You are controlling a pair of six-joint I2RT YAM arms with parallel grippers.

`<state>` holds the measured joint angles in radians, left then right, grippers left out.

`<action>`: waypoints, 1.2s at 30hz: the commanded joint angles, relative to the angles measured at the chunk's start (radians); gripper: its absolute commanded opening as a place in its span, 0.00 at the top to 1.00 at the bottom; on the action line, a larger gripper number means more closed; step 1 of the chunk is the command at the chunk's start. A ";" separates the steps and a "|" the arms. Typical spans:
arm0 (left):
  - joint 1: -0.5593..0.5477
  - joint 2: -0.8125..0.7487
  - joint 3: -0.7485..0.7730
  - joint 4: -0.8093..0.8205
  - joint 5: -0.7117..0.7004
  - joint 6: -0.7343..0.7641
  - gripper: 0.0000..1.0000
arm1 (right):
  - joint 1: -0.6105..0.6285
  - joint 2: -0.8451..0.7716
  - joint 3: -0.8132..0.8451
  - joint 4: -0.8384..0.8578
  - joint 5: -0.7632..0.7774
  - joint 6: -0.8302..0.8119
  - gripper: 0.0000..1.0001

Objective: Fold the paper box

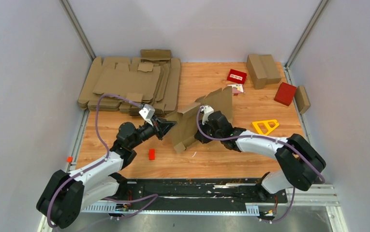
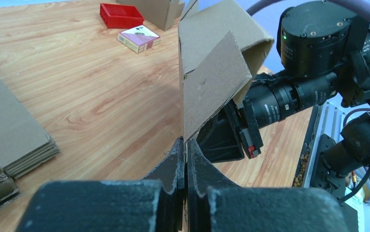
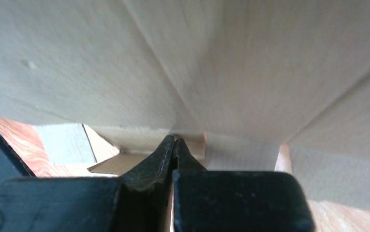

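Observation:
The paper box (image 1: 207, 108) is a brown cardboard blank, partly folded, standing tilted in the middle of the table with its lower edge on the wood. My left gripper (image 1: 167, 126) is at its left flap. In the left wrist view the jaws (image 2: 186, 142) are shut on the thin edge of the box (image 2: 212, 82), which rises straight up from the tips. My right gripper (image 1: 203, 133) reaches in from the right, partly hidden under the panels. In the right wrist view its jaws (image 3: 174, 140) are shut, tips against a crease of the box (image 3: 221, 63); no cardboard shows between them.
A stack of flat cardboard blanks (image 1: 129, 84) lies at the back left. Folded brown boxes (image 1: 262, 70) and red boxes (image 1: 285, 93) stand at the back right. A yellow triangular frame (image 1: 265, 126) lies just behind the right arm, and a small red piece (image 1: 151, 154) near the left arm.

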<state>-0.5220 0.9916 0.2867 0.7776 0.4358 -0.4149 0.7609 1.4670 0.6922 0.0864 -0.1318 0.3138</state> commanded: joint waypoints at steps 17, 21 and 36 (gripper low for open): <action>-0.002 0.013 0.013 -0.004 -0.039 0.049 1.00 | 0.047 -0.156 -0.178 0.109 -0.043 0.050 1.00; -0.003 0.011 0.014 -0.011 -0.046 0.055 1.00 | 0.060 -0.132 -0.185 0.117 -0.041 0.057 1.00; -0.004 0.050 0.026 -0.027 -0.050 0.070 1.00 | 0.088 -0.049 -0.219 0.131 -0.014 0.097 1.00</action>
<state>-0.5236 1.0138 0.2867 0.7235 0.3836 -0.3676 0.8375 1.4033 0.4831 0.1741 -0.1566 0.3878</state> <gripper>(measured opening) 0.009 0.009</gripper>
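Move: The right hand's shut fingers are at the raised narrow flap on the near side of the paper box, whose middle is about 4 cm to their left, level fore and aft, and some 2 cm lower. The square corner flap is roughly 8 cm left and 3 cm back of this hand, and the red block 19 cm left and 4 cm back, both about 3 cm below. From the left hand, gripping the box's left edge, the narrow flap is about 6 cm right, 3 cm back and 16 cm down. With its fingers still shut, the right hand first draws back about 4 cm almost level, off the box's near crease and over the narrow flap, then after nearly pausing goes on back and sinks about 4 cm, the tips tilting down slightly, to press the flap outward onto the table. The left hand keeps its pinch on the box's left edge and lowers it about 2 cm, easing slightly forward. ##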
